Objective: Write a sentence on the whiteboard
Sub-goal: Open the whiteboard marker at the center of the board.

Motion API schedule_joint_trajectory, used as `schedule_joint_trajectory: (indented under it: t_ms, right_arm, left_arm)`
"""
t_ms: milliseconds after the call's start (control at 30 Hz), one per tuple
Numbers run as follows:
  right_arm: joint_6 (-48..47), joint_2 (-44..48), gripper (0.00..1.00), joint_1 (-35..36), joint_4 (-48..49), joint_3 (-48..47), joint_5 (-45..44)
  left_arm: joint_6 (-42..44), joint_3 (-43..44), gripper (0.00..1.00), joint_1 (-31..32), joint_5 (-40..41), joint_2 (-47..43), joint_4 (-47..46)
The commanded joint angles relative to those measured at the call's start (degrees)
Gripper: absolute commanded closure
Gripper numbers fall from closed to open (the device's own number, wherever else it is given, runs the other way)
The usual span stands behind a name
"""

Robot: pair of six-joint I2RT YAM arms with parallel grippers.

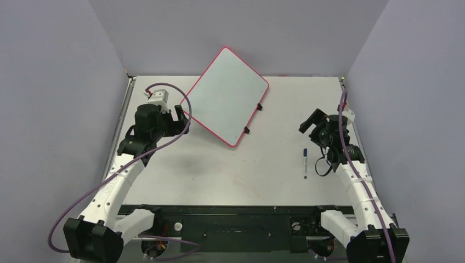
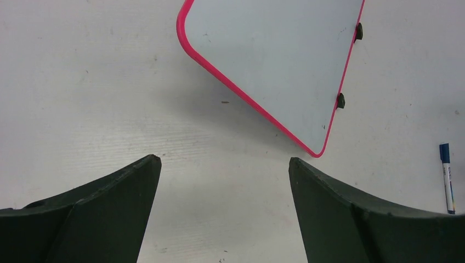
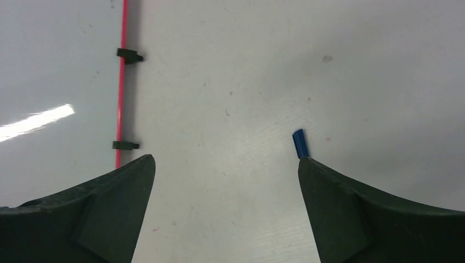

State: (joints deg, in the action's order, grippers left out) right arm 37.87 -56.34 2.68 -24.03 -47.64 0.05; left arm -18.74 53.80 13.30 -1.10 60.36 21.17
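Note:
The whiteboard [image 1: 227,96], white with a red rim, lies tilted at the table's far middle; no sentence shows on its blank face. It fills the top of the left wrist view [image 2: 274,60] and the left side of the right wrist view [image 3: 55,82]. A blue-capped marker [image 1: 305,163] lies on the table right of the board, at the right edge of the left wrist view [image 2: 447,178]; only its cap [image 3: 300,143] shows beside my right finger. My left gripper [image 1: 178,113] [image 2: 225,161] hangs open at the board's left edge. My right gripper [image 1: 308,125] [image 3: 226,159] is open above the table, holding nothing.
Two black clips [image 1: 259,107] [image 1: 247,130] stick out from the board's right edge, toward the marker. Grey walls close in the table at the back and on both sides. The arm bases sit along the near edge.

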Motion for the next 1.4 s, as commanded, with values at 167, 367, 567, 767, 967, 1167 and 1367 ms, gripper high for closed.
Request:
schedule_joint_trajectory:
  t_ms: [167,367,567,767,967,1167,1367]
  right_arm:
    - [-0.2,-3.8,0.00,0.2,-10.4,2.1,-7.1]
    - [-0.4,-12.5,0.09,0.2,-11.9,2.3,-7.1]
    - [-1.4,-15.2,0.14,0.2,-11.9,3.4,-9.5]
    - [-2.2,-19.9,0.24,0.4,-11.7,3.8,-11.4]
    - [-2.5,-23.6,0.33,1.1,-10.5,3.3,-12.0]
    - [-3.0,-26.9,0.52,2.2,-9.4,2.6,-11.4]
    - [-3.3,-29.8,0.71,4.0,-8.1,2.4,-10.6]
  left_arm:
    - [1.2,0.8,0.15,1.7,0.6,-4.0,1.0]
    - [2.2,-1.7,0.15,2.7,0.6,-5.0,-0.3]
    - [3.3,-2.4,0.15,3.8,0.6,-5.5,-1.0]
    - [3.9,-2.3,0.15,4.4,0.6,-5.5,-1.1]
    - [4.1,-2.4,0.15,4.4,0.6,-5.6,-1.2]
    - [4.6,-2.4,0.16,4.4,0.6,-5.8,-1.3]
    - [5.0,-2.4,0.16,4.4,2.0,-6.1,-1.3]
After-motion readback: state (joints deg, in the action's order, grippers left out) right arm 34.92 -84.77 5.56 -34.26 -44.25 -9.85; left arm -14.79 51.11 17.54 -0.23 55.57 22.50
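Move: The marker lies on the table below the right hand, some 6 cm back and 2 cm to the right of it, roughly 19 cm down. From this same hand, the whiteboard's middle is about 27 cm ahead and 36 cm to the left, and the nearer black clip on its edge about 10 cm ahead and 25 cm to the left. From the left hand the marker is around 54 cm to the right, 7 cm back and 22 cm lower. No grip yet: the right hand sinks about 18 cm onto the marker, fast at first and then easing, while drawing back some 6 cm and slightly right. Its fingers tip down by around 40 degrees and close from wide open to about a third, ending on either side of the barrel just behind the cap. The empty left hand, still open, drifts back a couple of centimetres. ##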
